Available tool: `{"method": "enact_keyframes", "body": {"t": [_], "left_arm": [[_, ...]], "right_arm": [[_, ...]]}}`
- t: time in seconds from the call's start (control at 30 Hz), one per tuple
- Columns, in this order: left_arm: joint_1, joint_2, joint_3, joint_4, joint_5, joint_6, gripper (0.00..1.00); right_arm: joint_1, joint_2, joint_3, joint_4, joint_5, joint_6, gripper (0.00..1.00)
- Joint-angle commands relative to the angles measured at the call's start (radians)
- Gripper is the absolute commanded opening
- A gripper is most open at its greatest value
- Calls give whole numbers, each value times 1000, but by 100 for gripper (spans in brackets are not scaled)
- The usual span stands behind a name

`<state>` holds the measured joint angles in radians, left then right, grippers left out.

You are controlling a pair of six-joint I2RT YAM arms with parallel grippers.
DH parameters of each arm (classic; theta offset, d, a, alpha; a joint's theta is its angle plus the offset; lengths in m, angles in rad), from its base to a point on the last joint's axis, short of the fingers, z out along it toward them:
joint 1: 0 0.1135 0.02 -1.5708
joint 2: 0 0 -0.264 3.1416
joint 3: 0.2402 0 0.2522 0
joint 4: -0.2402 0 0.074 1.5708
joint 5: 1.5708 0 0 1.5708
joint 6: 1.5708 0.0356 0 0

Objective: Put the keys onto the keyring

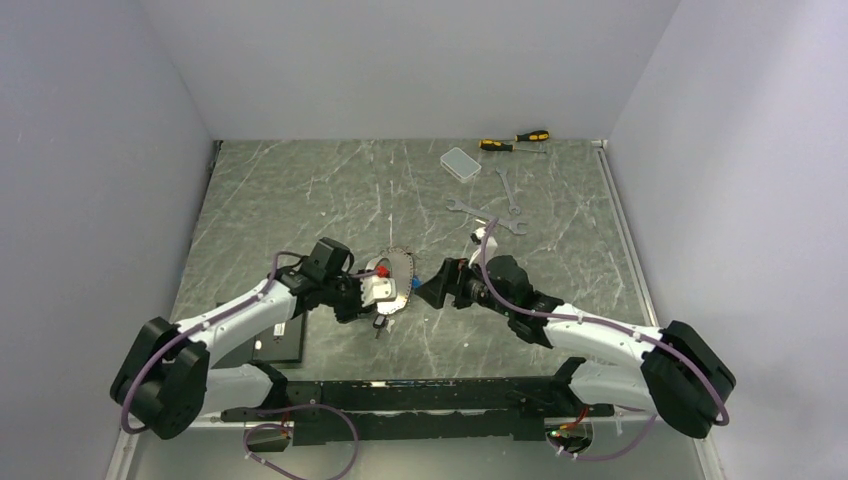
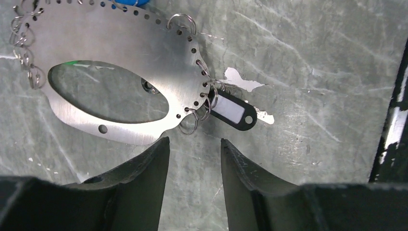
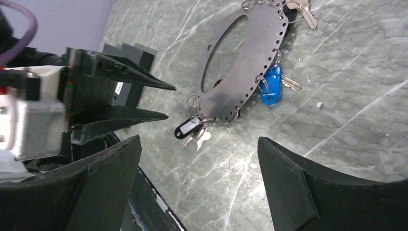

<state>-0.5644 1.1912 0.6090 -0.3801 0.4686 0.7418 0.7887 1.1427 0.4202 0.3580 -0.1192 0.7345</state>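
The keyring (image 1: 398,268) is a flat silver oval plate (image 2: 120,33) with a big oval cut-out and small split rings in holes round its rim. It lies flat on the table (image 1: 300,190). A black-tagged key (image 2: 233,109) hangs from a rim ring, and silver keys (image 3: 202,137) lie beside the tag. A blue-tagged key (image 3: 271,85) and a plain silver key (image 3: 308,12) sit further round the plate (image 3: 250,62). My left gripper (image 2: 195,142) is open with nothing between its fingers, tips just short of the plate's edge. My right gripper (image 3: 198,139) is wide open, facing the plate from the right, holding nothing.
Silver wrenches (image 1: 485,215) lie behind the right arm. A clear plastic box (image 1: 460,162) and two yellow-handled screwdrivers (image 1: 515,140) sit near the back wall. A flat black device (image 1: 280,340) lies under the left arm. Grey walls close in the table on three sides.
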Motion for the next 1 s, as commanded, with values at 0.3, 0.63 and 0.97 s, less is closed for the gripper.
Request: {"method": "enact_keyframes", "body": {"t": [0.3,0.63,0.97], "left_arm": [[-3,90,-28,103,5,148,36],[-3,134,-39,163,11,157,35],[-5,163,-35,167,18,175,21]], "right_arm": [[-26,-120,-48,46,-74,-35,96],[-35,-155,-65,41,-88,-41,96],[-46,-155,-74,44,-105,-46,96]]}}
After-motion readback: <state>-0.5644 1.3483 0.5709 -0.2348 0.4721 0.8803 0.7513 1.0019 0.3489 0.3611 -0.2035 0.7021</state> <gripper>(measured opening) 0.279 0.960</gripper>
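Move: The small ring on the near corner of the holed metal plate is about 4 cm below the open left fingers, 1 cm ahead and 1 cm right. From the left hand, the black key tag lies 3 cm back and 2 cm right, the plate's middle 6 cm ahead and 2 cm right, and the blue tag 5 cm ahead and 7 cm right. From the right hand, that ring is some 9 cm left, 1 cm back and 10 cm below. Left hand sinks about 4 cm, narrowing its fingers around the small corner ring; right eases away 2 cm. ##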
